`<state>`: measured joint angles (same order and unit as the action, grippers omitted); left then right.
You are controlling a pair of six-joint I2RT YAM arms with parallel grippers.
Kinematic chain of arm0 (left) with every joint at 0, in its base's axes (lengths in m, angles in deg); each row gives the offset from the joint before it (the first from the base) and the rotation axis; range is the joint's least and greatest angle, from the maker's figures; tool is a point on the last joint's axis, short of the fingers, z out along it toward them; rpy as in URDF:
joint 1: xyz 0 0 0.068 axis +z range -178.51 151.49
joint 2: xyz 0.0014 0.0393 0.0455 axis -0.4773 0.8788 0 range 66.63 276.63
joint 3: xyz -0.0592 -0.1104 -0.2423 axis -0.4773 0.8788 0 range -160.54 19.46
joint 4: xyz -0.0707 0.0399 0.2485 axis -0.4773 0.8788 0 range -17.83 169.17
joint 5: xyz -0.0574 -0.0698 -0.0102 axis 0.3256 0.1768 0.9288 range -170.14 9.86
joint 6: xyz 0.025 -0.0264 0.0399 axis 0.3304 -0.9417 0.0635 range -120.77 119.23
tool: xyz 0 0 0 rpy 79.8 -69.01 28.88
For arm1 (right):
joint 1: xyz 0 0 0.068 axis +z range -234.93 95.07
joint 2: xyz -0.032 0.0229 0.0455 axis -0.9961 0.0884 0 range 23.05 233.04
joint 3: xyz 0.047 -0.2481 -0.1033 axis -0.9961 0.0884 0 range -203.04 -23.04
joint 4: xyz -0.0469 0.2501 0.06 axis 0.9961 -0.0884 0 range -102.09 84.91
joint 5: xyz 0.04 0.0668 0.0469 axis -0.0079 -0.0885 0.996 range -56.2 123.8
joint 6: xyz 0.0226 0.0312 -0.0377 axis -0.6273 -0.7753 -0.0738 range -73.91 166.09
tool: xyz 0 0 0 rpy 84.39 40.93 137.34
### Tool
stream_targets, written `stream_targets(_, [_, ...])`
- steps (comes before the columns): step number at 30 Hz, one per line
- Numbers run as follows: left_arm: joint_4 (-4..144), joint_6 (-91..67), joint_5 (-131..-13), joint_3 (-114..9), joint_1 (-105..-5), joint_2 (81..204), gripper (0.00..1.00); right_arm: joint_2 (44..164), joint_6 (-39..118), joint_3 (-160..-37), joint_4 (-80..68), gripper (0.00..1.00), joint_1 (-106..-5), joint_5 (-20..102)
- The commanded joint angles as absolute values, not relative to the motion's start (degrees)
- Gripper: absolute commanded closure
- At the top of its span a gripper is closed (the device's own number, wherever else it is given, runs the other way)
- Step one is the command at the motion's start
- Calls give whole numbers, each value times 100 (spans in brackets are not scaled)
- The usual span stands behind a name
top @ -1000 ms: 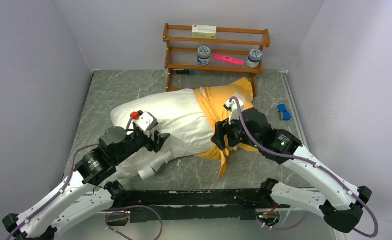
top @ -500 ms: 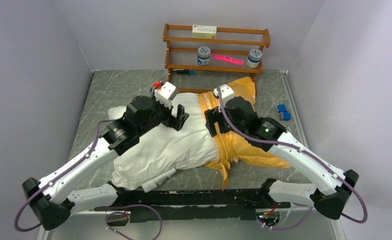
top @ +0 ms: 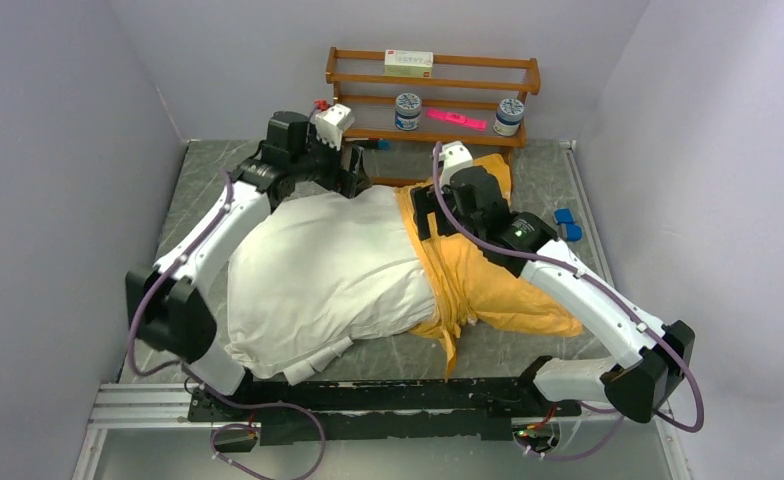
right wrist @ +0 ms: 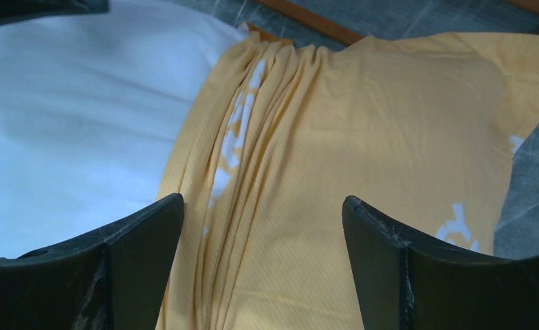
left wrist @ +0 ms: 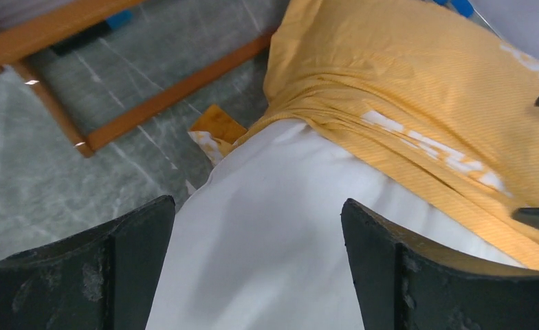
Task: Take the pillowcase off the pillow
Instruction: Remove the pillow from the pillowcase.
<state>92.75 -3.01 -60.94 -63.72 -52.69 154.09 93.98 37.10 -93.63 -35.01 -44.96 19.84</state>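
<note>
The white pillow (top: pixel 328 270) lies across the table, its right end still inside the orange-yellow pillowcase (top: pixel 488 290), which is bunched in folds at the opening. White lettering shows on the pillowcase (right wrist: pixel 363 124). My left gripper (top: pixel 353 180) hovers open over the pillow's far edge, and only white pillow (left wrist: pixel 273 227) shows between its jaws (left wrist: pixel 258 205). My right gripper (top: pixel 421 215) is open above the pillowcase's gathered edge, holding nothing (right wrist: pixel 263 201). The pillow's right end is hidden under the fabric.
A wooden shelf (top: pixel 433 100) stands at the back, close behind both grippers, holding two jars, a pink marker and a box. Its lower rail (left wrist: pixel 170 93) is near the left gripper. Two blue blocks (top: pixel 566 224) lie at the right. Grey walls enclose the table.
The left arm swung from the pillow's near corner to its far edge and opened. The right gripper moved back toward the shelf and opened wider. The pillowcase now lies spread flatter.
</note>
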Motion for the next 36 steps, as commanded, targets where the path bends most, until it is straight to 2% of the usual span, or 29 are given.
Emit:
stream_targets(1, [9827,111,-4174,-7142,-5023,16240,6,9494,3764,-9699,-3017,12,-4694,2282])
stream_targets(8, [10031,258,-3065,-6943,-5030,16848,8,9826,3792,-9794,-2768,12,-4973,2416])
stream_targets(16, [9952,372,-2752,-6203,-5351,16277,12,10256,3827,-10057,-2650,12,-5086,2555])
stream_targets(24, [10024,594,-2726,-5763,-5753,15597,23,10582,3831,-10403,-2858,12,-5090,2879])
stream_targets(27, [10185,729,-2840,-5745,-5895,15494,33,10672,3820,-10447,-2971,12,-5089,2859])
stream_targets(35, [10300,822,-3089,-5620,-6073,15114,92,10804,3914,-10268,-3188,12,-5179,2339])
stream_targets(36, [10293,827,-3118,-5602,-6083,15025,95,10823,3933,-10235,-3220,12,-5201,2284])
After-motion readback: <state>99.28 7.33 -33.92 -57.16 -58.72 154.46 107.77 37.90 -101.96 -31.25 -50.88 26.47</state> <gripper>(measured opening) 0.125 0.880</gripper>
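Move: The pillow's bare part by the pillowcase hem lies about 10 cm back from the left hand, 6 cm to its right and 7 cm below. The hem's bunched far end is roughly level with the left hand, 13 cm to its right and 10 cm down. That same hem end lies some 8 cm ahead of the right hand, 4 cm left and 8 cm below; the orange pillowcase's middle is about 16 cm right of the right hand, 5 cm back and 12 cm lower. The pillow's bare part beside the hem is pinched by the left hand, which first sinks about 8 cm while edging right, then draws back over the pillow and lifts slightly, turning some 35 degrees clockwise, tipping down and closing late. The right hand, fingers still open, goes forward about 6 cm and slightly left towards the hem's far end, beginning to sink at the last. ##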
